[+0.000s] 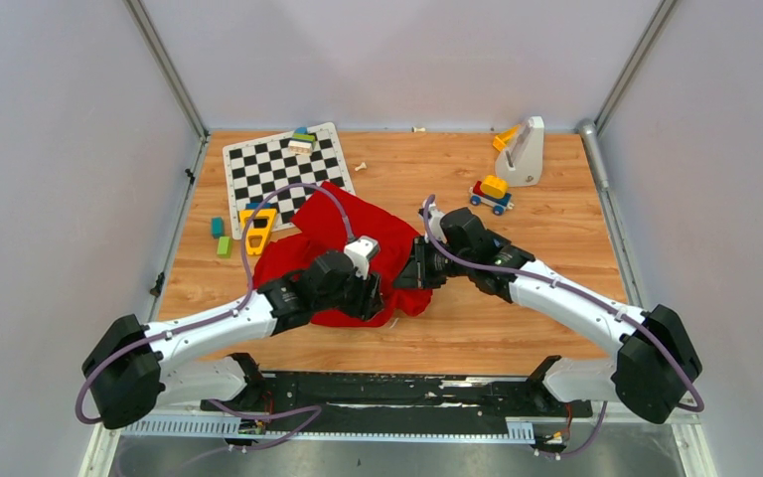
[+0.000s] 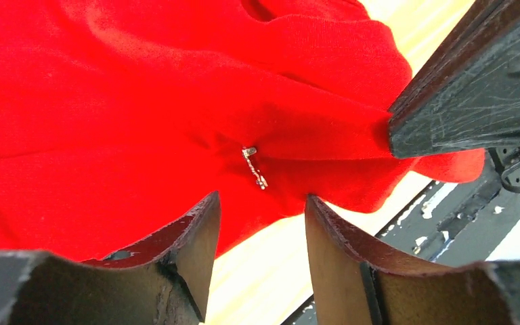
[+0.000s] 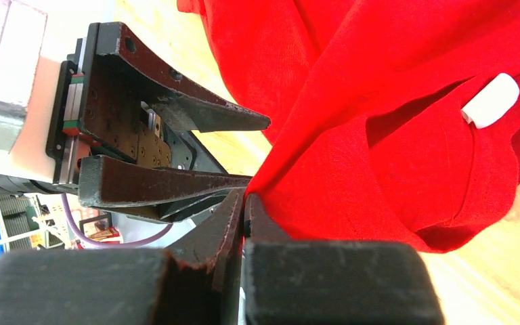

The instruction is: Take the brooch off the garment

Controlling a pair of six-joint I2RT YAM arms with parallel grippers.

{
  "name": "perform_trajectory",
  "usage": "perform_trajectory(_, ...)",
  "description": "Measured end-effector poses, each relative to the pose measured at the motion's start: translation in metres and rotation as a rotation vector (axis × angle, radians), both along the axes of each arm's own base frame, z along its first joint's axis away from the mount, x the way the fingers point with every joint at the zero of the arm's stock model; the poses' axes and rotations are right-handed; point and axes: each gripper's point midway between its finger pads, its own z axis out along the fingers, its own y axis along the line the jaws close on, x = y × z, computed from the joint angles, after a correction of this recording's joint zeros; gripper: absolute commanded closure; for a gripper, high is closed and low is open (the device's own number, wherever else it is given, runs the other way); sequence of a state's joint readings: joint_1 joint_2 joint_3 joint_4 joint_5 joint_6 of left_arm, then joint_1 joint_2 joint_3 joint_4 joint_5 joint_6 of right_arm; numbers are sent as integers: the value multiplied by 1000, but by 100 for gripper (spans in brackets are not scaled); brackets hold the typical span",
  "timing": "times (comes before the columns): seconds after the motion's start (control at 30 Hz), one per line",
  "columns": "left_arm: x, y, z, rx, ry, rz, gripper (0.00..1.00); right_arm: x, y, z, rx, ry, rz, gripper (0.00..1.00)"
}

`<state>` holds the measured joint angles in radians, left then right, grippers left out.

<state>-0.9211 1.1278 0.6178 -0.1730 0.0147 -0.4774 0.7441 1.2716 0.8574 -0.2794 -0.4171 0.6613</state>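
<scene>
The red garment (image 1: 358,224) lies bunched on the wooden table between my two arms. A small silver brooch (image 2: 254,167) is pinned into a fold of the cloth (image 2: 142,101). My left gripper (image 2: 261,203) is open just below the brooch, one finger on each side, nothing between them. In the top view it (image 1: 373,298) sits at the garment's near edge. My right gripper (image 3: 245,198) is shut on a pinched edge of the garment (image 3: 379,135), pulling the fold taut. Its black finger (image 2: 474,88) shows to the right of the brooch.
A checkerboard (image 1: 283,164) with blocks on it lies at the back left. A yellow toy (image 1: 257,229) and green blocks (image 1: 221,238) sit left of the garment. A toy car (image 1: 492,192) and a white stand (image 1: 523,151) are at the back right. A white tag (image 3: 491,100) shows inside the garment.
</scene>
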Motion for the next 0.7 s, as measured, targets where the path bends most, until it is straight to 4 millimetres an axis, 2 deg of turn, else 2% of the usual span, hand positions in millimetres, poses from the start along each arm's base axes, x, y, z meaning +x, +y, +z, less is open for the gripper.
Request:
perform_trajectory(0.1,0,-2,2,-18,3,5,58,0,0,-1,-1,3,0,100)
perform_trajectory(0.23,2,-5,-1,-21,9,13,64,0,0,-1,0,4,-1,100)
perform_trajectory(0.37,3,-6,-15,8,39,21,68,0,0,-1,0,4,-2,100)
perform_trajectory(0.43,3,-7,-21,22,52,24,73,0,0,-1,0,4,-2,100)
perform_trajectory(0.53,5,-7,-27,34,58,35,86,0,0,0,0,4,-2,100)
perform_trajectory(0.7,10,-4,-29,46,43,60,96,0,0,-1,0,4,-2,100)
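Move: From the left gripper the brooch, showing as a small silver pin on the red garment, lies about 2 cm ahead, 1 cm to the right and 3 cm below. The right gripper's fingertips, which already hold the garment, are some 5 cm to the left hand's right, 1 cm ahead and 4 cm higher; from them the brooch is about 4 cm left, level, and 6 cm down. A thin white stick lies on the table, about 3 cm back and 3 cm right of the left hand, some 9 cm lower. Lower the half-open left gripper about 3 cm onto the brooch pin, easing about 1 cm forward as it goes and hardly turning the wrist. Close the fingers all along until the tips pinch the near end of the pin. Keep the right gripper still, its fingers shut on the garment. ##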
